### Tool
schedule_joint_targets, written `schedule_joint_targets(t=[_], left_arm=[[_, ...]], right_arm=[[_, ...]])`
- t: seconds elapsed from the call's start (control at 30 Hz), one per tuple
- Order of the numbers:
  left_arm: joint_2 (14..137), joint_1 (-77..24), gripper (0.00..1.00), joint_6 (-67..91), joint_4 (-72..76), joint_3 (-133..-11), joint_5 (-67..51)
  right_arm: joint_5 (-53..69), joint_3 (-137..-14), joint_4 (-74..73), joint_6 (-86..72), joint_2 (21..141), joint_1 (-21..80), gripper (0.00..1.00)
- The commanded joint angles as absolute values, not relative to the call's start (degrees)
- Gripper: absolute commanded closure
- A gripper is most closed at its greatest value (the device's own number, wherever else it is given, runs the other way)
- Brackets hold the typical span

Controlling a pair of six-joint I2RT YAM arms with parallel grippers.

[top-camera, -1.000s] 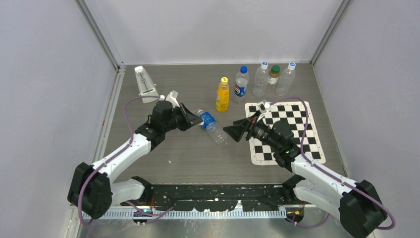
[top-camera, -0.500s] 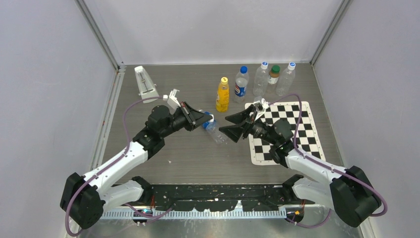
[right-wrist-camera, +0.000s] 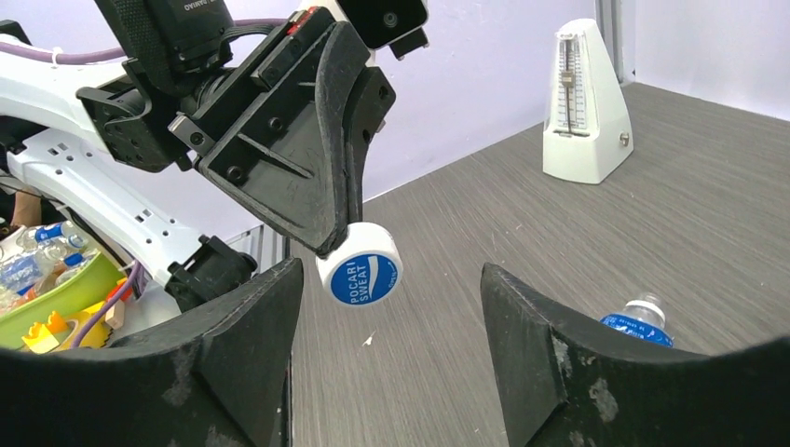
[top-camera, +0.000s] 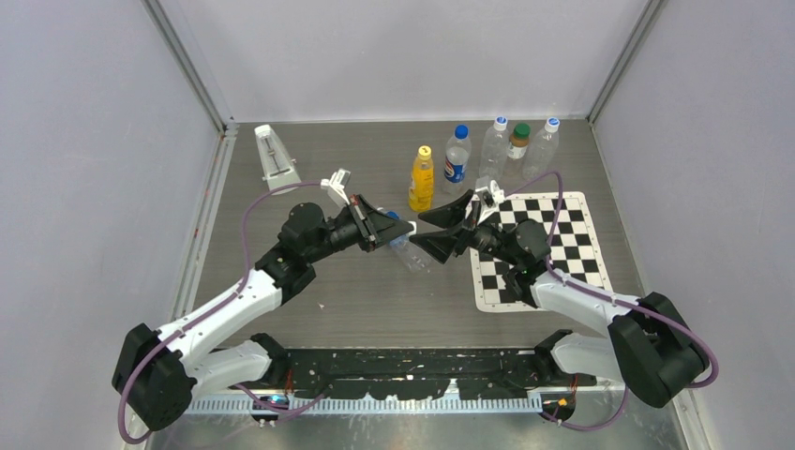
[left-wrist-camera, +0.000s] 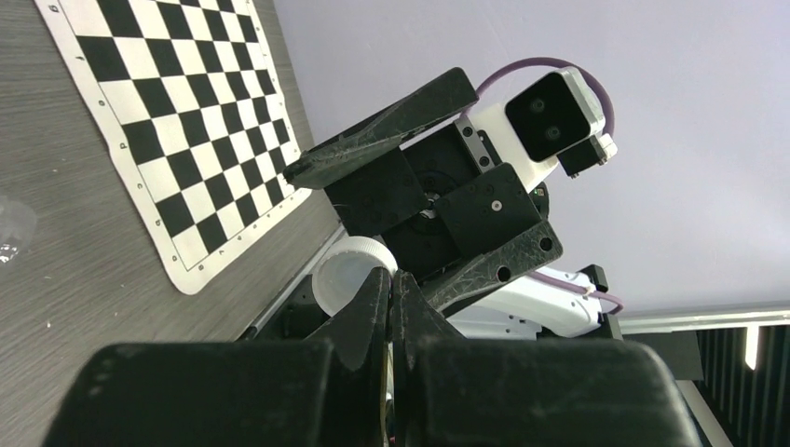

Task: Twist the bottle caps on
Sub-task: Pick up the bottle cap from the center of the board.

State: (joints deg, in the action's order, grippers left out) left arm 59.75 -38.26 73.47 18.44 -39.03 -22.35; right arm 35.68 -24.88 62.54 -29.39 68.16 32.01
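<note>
A small white bottle cap point(right-wrist-camera: 361, 273) with a blue "Pocari Sweat" top hangs above the table, pinched by its rim in my shut left gripper point(right-wrist-camera: 337, 244). The left wrist view shows the same cap point(left-wrist-camera: 349, 275) at the fingertips point(left-wrist-camera: 391, 279). My right gripper point(right-wrist-camera: 389, 279) faces it, open, one finger point(right-wrist-camera: 251, 317) on each side and not touching. In the top view the two grippers meet mid-table point(top-camera: 398, 228) point(top-camera: 419, 230). Below them lies an uncapped clear bottle point(top-camera: 410, 251) with a blue label point(right-wrist-camera: 638, 321). A yellow cap point(top-camera: 425, 150) and a blue cap point(top-camera: 460, 131) sit on standing bottles.
Three more clear bottles point(top-camera: 517, 148) stand at the back right, one with a dark green cap. A checkerboard mat point(top-camera: 562, 262) lies under the right arm. A white metronome point(top-camera: 275, 159) stands back left. A green bin point(right-wrist-camera: 47, 298) shows beyond the table edge.
The left gripper carried the cap right, away from the lying bottle's neck. The right gripper moved up and left to meet it, its jaws narrowing somewhat.
</note>
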Motion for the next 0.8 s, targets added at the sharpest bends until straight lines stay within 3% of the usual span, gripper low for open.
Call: schedule_joint_targets(t=[0.0, 0.53, 0.77], left_arm=[[59.4, -38.7, 1.00, 74.3, 23.1, -40.8, -24.3], [60.3, -38.8, 1.00, 77.0, 27.9, -40.1, -26.1], [59.8, -38.8, 0.94, 76.3, 27.1, -39.5, -24.9]], right_arm=[[37.9, -27.4, 69.5, -28.9, 68.4, 31.9, 0.27], [40.2, -27.1, 70.5, -29.3, 67.1, 31.8, 0.61], [40.1, -26.7, 69.9, -29.0, 66.2, 31.5, 0.91]])
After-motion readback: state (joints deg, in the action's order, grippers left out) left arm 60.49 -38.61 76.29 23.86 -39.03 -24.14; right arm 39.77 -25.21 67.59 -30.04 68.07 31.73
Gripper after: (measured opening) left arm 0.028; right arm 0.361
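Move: Just off the right fingertips, between the open fingers, the white bottle cap sits about 2 cm to the hand's left, 1 cm back and level with it. The left hand already pinches that cap at its fingertips, some 1 cm ahead and 2 cm to its right. From the right hand, the lying bottle is about 5 cm ahead, 4 cm left and 22 cm down; the yellow bottle stands 16 cm ahead, 1 cm left, 15 cm down. Closing around the cap in mid-air, the right fingers go from wide open to about a third and come to rest against its two sides, while the hand rises about 1.5 cm, eases as much back towards its base to centre on the cap, and turns slightly. The left hand keeps its pinch on the cap's edge and rises about 2 cm. ##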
